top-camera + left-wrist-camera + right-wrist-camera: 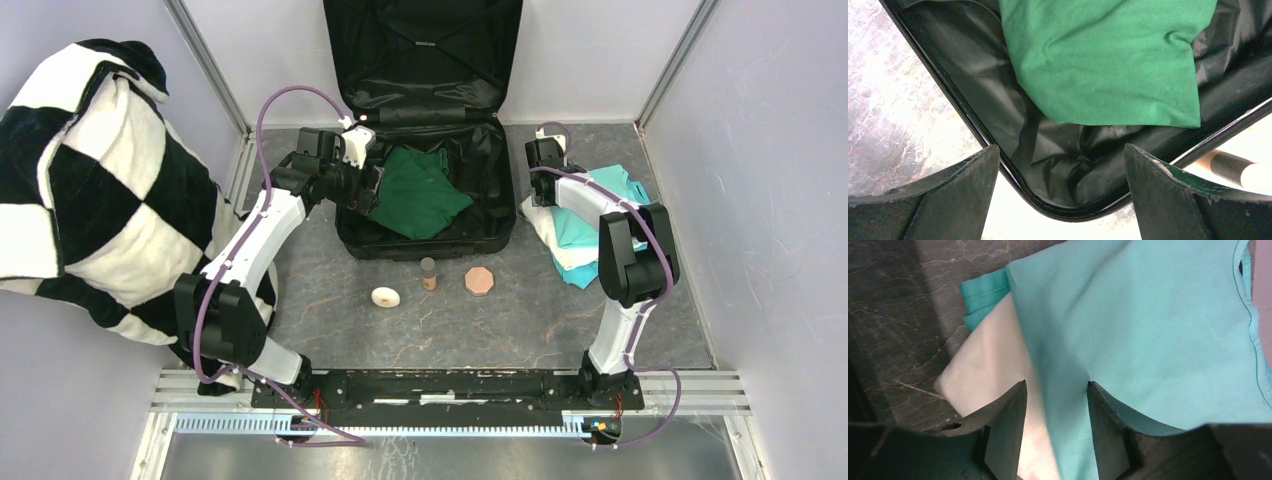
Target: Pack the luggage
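Observation:
The luggage (430,235) lies open at the back centre, its lid (420,50) standing upright. A green garment (420,190) lies inside on the black lining and also shows in the left wrist view (1108,60). My left gripper (370,192) is open and empty over the suitcase's near-left corner (1060,146), just short of the garment's edge. My right gripper (545,185) is right of the suitcase, low over a teal garment (1148,330) that lies over a white one (993,365). Its jaws (1056,382) stand narrowly apart astride the teal edge, and the cloth between them lies flat.
A black-and-white checkered blanket (90,190) is heaped at the left. On the table in front of the suitcase stand a white round piece (385,297), a small brown bottle (428,272) and a pinkish octagonal piece (480,281). The teal and white pile (590,225) lies by the right wall.

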Robot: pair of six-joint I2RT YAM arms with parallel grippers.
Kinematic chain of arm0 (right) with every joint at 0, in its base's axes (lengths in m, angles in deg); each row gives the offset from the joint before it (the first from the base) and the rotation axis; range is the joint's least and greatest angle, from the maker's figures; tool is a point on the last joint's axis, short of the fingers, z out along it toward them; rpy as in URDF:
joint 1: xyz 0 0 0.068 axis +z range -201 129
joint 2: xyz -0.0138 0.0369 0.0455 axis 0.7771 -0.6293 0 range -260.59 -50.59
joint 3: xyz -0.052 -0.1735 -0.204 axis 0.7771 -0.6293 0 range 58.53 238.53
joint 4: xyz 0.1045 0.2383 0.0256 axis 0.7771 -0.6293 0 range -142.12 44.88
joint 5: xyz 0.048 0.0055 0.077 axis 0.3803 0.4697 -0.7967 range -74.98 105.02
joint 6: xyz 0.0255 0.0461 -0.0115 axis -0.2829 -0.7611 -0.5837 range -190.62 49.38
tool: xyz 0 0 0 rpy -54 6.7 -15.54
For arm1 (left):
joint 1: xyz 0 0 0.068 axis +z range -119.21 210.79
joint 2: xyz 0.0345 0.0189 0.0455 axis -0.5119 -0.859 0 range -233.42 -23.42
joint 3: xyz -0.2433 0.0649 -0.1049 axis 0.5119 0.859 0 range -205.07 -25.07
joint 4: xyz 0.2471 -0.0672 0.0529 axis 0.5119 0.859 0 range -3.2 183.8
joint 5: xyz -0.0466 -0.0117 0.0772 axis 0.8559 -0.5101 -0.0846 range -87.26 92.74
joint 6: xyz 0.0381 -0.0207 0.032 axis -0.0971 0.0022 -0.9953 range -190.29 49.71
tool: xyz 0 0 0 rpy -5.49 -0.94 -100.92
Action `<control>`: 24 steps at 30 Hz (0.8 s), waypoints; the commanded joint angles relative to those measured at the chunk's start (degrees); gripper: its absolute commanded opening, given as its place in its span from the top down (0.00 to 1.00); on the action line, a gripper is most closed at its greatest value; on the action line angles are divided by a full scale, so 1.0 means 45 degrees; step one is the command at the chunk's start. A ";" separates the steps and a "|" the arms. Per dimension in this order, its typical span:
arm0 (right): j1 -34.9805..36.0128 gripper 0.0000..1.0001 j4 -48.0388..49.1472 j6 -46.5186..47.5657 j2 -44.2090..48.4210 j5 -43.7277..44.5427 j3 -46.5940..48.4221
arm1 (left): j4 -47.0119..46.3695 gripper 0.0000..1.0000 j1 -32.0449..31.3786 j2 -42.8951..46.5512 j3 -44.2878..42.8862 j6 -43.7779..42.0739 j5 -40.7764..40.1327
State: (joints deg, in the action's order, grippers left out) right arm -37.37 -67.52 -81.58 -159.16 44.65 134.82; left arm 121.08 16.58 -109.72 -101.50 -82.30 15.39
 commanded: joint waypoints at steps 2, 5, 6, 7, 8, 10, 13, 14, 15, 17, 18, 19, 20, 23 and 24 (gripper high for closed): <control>-0.0346 0.48 -0.0048 -0.0015 -0.0194 0.0750 0.0431 | -0.0079 0.00 0.0015 0.0740 0.0374 -0.0640 0.0171; -0.0458 0.50 -0.0073 0.0034 -0.0428 0.0664 0.0508 | -0.0106 0.00 0.0015 0.0726 0.0490 -0.0705 0.0037; -0.0492 0.51 -0.0076 0.0017 -0.0507 0.0627 0.0513 | -0.0161 0.00 0.0015 0.0739 0.0556 -0.0702 -0.0008; -0.0518 0.51 -0.0049 0.0010 -0.0533 0.0551 0.0489 | -0.0216 0.00 0.0017 0.0758 0.0606 -0.0694 -0.0025; -0.0547 0.52 -0.0010 0.0011 -0.0565 0.0476 0.0452 | -0.0248 0.00 0.0015 0.0777 0.0634 -0.0717 -0.0035; -0.0557 0.52 0.0001 0.0004 -0.0619 0.0344 0.0468 | -0.0274 0.00 0.0015 0.0799 0.0700 -0.0734 -0.0050; -0.0565 0.50 -0.0024 0.0033 -0.0647 0.0062 0.0488 | -0.0274 0.00 0.0015 0.0819 0.0703 -0.0767 -0.0074; -0.0564 0.50 -0.0039 0.0034 -0.0664 -0.0031 0.0516 | -0.0274 0.00 0.0015 0.0819 0.0697 -0.0785 -0.0097; -0.0565 0.51 -0.0043 0.0010 -0.0684 -0.0078 0.0513 | -0.0265 0.00 0.0015 0.0819 0.0684 -0.0788 -0.0098; -0.0557 0.68 0.0010 -0.0012 -0.0704 -0.0015 0.0483 | -0.0274 0.00 0.0015 0.0819 0.0676 -0.0783 -0.0102; -0.0584 0.78 -0.0012 -0.0071 -0.0689 0.0081 0.0473 | -0.0275 0.00 0.0015 0.0819 0.0665 -0.0783 -0.0096; -0.0628 0.89 0.0014 -0.0159 -0.0651 0.0087 0.0455 | -0.0275 0.00 0.0015 0.0829 0.0658 -0.0787 -0.0115; -0.0714 0.97 0.0068 -0.0244 -0.0557 -0.0031 0.0418 | -0.0275 0.00 0.0015 0.0837 0.0670 -0.0798 -0.0132; -0.1014 1.00 0.0175 -0.0424 -0.0136 -0.0630 0.0378 | -0.0266 0.00 0.0015 0.0892 0.0707 -0.0873 -0.0243; -0.1098 1.00 0.0228 -0.0481 0.0107 -0.0831 0.0351 | -0.0274 0.00 0.0015 0.0906 0.0704 -0.0894 -0.0292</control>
State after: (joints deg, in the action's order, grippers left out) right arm -40.23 -67.06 -82.30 -161.28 43.29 135.22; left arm 120.95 16.58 -108.02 -98.28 -83.76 14.86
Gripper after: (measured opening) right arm 0.013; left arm 0.993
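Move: The turquoise shirt on top of the folded pile has its middle about 11 cm to the right hand's right, roughly level with it fore and aft and 3 cm below; its left edge runs almost under the fingertips. The exposed white cloth lies some 3 cm left, 3 cm back and 4 cm below. The open suitcase's middle is about 32 cm left and 2 cm ahead. From the left hand, the shirt is roughly 60 cm right, 6 cm ahead and 15 cm below. The turquoise shirt's left edge is what gets pinched: the right hand, fingers half open and slanting down, slides barely 2 cm right and sinks about 1.5 cm onto the cloth beside the exposed white layer. It pauses there, wrist almost unturned, then shuts its fingers fully on a thin fold. ##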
